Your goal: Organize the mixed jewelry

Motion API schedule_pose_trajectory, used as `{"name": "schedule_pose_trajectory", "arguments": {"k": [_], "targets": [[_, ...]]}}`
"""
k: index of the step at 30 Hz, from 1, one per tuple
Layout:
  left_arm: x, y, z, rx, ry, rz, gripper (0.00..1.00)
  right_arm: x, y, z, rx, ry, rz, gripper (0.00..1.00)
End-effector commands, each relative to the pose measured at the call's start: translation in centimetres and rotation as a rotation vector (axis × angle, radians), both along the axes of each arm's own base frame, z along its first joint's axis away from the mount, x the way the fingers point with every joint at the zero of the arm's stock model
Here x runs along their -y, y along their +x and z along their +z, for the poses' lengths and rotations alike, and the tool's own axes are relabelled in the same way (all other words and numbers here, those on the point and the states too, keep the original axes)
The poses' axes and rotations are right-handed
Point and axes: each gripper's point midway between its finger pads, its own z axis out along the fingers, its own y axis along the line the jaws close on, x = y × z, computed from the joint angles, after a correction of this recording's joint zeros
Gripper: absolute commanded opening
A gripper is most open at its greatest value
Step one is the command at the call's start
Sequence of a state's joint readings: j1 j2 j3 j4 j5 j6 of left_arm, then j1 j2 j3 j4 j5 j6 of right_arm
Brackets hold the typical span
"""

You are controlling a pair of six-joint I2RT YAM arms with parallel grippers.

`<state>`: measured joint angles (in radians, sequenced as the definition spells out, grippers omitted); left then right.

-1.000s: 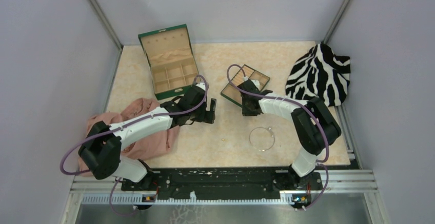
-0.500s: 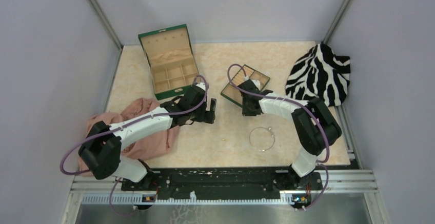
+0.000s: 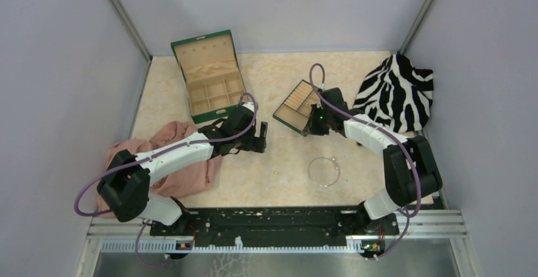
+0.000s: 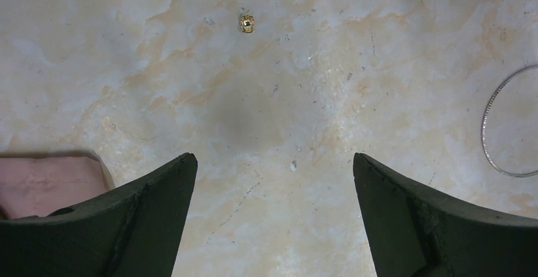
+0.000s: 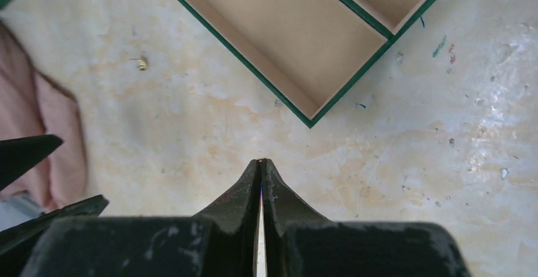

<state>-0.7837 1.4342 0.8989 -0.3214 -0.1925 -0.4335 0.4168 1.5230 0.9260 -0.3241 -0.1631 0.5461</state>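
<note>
A thin silvery wire hoop (image 3: 309, 171) lies flat on the table in front of the right arm, and its left arc (image 4: 484, 122) shows in the left wrist view. A tiny gold piece (image 3: 277, 173) (image 4: 246, 22) sits to the left of it. Another tiny gold piece (image 5: 142, 64) lies on the table left of the tan tray (image 5: 266, 87). My left gripper (image 3: 257, 142) (image 4: 273, 156) hangs open and empty over bare table. My right gripper (image 3: 311, 128) (image 5: 262, 160) is shut just off the tray's near corner. A tiny glint shows at its tips; I cannot tell whether it is a piece.
The green box (image 3: 209, 77), lid up, stands at the back left. The green-rimmed compartment tray (image 3: 285, 117) lies mid-table. A pink cloth (image 3: 184, 163) is heaped under the left arm, and a zebra-striped cloth (image 3: 393, 93) is at the back right.
My right gripper closed and rose a little by the tray's near corner. The left arm, hoop and gold piece stayed put.
</note>
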Motion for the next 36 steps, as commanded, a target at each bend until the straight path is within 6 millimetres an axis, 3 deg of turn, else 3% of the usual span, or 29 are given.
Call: {"name": "schedule_pose_trajectory", "arguments": {"k": [1, 9, 13, 26, 36], "targets": [[0.6, 0.4, 0.9, 0.021, -0.025, -0.011, 0.99, -2.7, -0.4, 3.9, 0.041, 0.288, 0.124, 0.01], [0.3, 0.3, 1.1, 0.032, -0.024, -0.003, 0.99, -5.0, -2.0, 9.2, 0.144, 0.615, 0.308, 0.00], [0.2, 0.4, 1.3, 0.035, -0.022, 0.000, 0.99, -6.2, -3.9, 13.8, 0.250, 0.794, 0.455, 0.00], [0.1, 0.4, 1.5, 0.044, -0.030, 0.005, 0.99, -6.1, -8.5, 21.4, 0.389, 1.116, 0.691, 0.00], [0.0, 0.4, 1.8, 0.057, -0.036, 0.007, 0.99, -6.1, -8.3, 22.4, 0.400, 1.176, 0.712, 0.00]]}}
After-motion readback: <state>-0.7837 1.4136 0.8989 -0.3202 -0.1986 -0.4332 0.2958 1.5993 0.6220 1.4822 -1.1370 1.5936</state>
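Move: The right fingers, already shut on what seems to be a tiny gold piece, hover some 5 cm above the table just off the divided tray's near corner; the tray's middle is about 9 cm straight ahead. The open left gripper stands about 13 cm to the left and 2 cm back, roughly level. The thin hoop lies 11 cm back and 6 cm right, a gold bead 11 cm back and 8 cm left. From the left hand, the held piece is about 13 cm right and 2 cm ahead. The right hand lifts quickly by nearly 20 cm away from the table and tray, drawing about 7 cm left and 7 cm back on the way, while the fingers stay shut and appear to keep their pinch on the tiny piece. As it climbs, the wrist swings through roughly 75 degrees so that the down-slanting fingers end up nearly level and pointing left across the table, well above the waiting left gripper, and the climb stops there. ##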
